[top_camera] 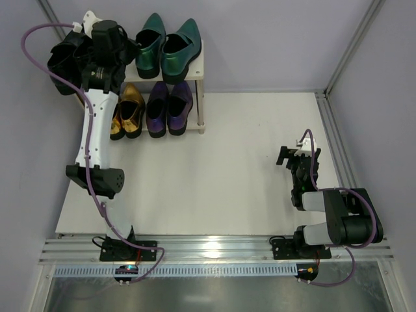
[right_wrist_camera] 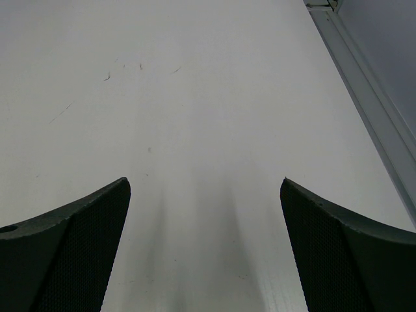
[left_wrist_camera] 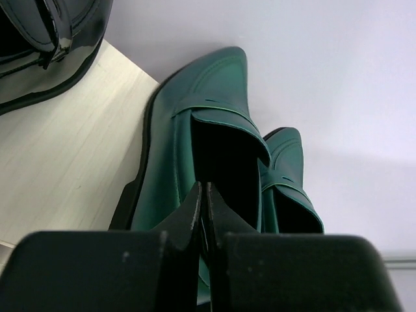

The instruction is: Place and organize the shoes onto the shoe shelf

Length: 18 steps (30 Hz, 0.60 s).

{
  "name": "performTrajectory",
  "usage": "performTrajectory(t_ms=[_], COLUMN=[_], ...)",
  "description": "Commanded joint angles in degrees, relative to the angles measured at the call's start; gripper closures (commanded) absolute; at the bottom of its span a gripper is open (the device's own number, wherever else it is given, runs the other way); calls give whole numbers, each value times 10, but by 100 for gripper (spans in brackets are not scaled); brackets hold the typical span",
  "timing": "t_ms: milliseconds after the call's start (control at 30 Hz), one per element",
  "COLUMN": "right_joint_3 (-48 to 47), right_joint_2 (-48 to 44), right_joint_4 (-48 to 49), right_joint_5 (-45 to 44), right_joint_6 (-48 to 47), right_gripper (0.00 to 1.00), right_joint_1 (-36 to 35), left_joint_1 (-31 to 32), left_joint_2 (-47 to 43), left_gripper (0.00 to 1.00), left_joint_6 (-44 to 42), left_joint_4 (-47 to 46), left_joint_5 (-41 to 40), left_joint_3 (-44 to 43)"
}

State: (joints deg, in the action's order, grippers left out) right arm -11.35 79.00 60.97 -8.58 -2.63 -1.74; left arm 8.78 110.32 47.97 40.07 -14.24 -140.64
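The shoe shelf [top_camera: 200, 62] stands at the back left. On its top board sit two metallic green shoes [top_camera: 164, 51], toes pointing away, with black shoes [top_camera: 65, 62] at the left end, partly hidden by my left arm. Gold shoes [top_camera: 127, 110] and purple shoes [top_camera: 169, 107] fill the lower tier. My left gripper [top_camera: 129, 49] is shut, its tips pressed together just over the heel opening of the nearer green shoe [left_wrist_camera: 175, 130]; I see nothing held between them. My right gripper [top_camera: 290, 156] rests open above bare table at the right, nothing between its fingers [right_wrist_camera: 84, 221].
In the left wrist view the pale shelf board [left_wrist_camera: 58, 149] shows between a black shoe [left_wrist_camera: 52, 32] and the green pair, with the back wall close behind. A metal rail [top_camera: 335, 140] runs along the table's right edge.
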Motion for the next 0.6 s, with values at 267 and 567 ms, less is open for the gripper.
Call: performTrajectory(t_ms=[267, 567], right_joint_3=[-5, -5], right_joint_2=[-7, -7], right_joint_4=[28, 29], right_joint_5=[6, 5], right_joint_6=[8, 8], right_gripper=[3, 3], right_joint_1=[2, 2], left_joint_1=[-3, -4], left_joint_2=[-44, -30], left_gripper=[58, 57], left_joint_6=[-7, -9], left_joint_4=[-8, 25], left_joint_5=[39, 66], left_joint_3=[-18, -26])
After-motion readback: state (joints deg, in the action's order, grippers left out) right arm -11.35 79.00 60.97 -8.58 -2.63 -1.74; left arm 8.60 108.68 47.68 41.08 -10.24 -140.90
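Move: On the top shelf, the left green shoe's middle lies about 6 cm ahead of the left hand, some 3 cm to its right and 4 cm below. The right green shoe stands about 10 cm to the right of it, level in depth; the nearest black shoe is roughly 15 cm left of the hand and 4 cm ahead. From the idle right hand, the left green shoe is some 24 cm ahead, 50 cm left and 30 cm above. Shut fingertips, close up against the left green shoe's collar, open to a bit under half and seem to come free of it, though contact can't be made out for certain. As they part, the left hand eases back and up, each a little over 1 cm, with nearly 1 cm to the right, the wrist swinging about 5 degrees clockwise; the gap ends facing the shoe's opening. ##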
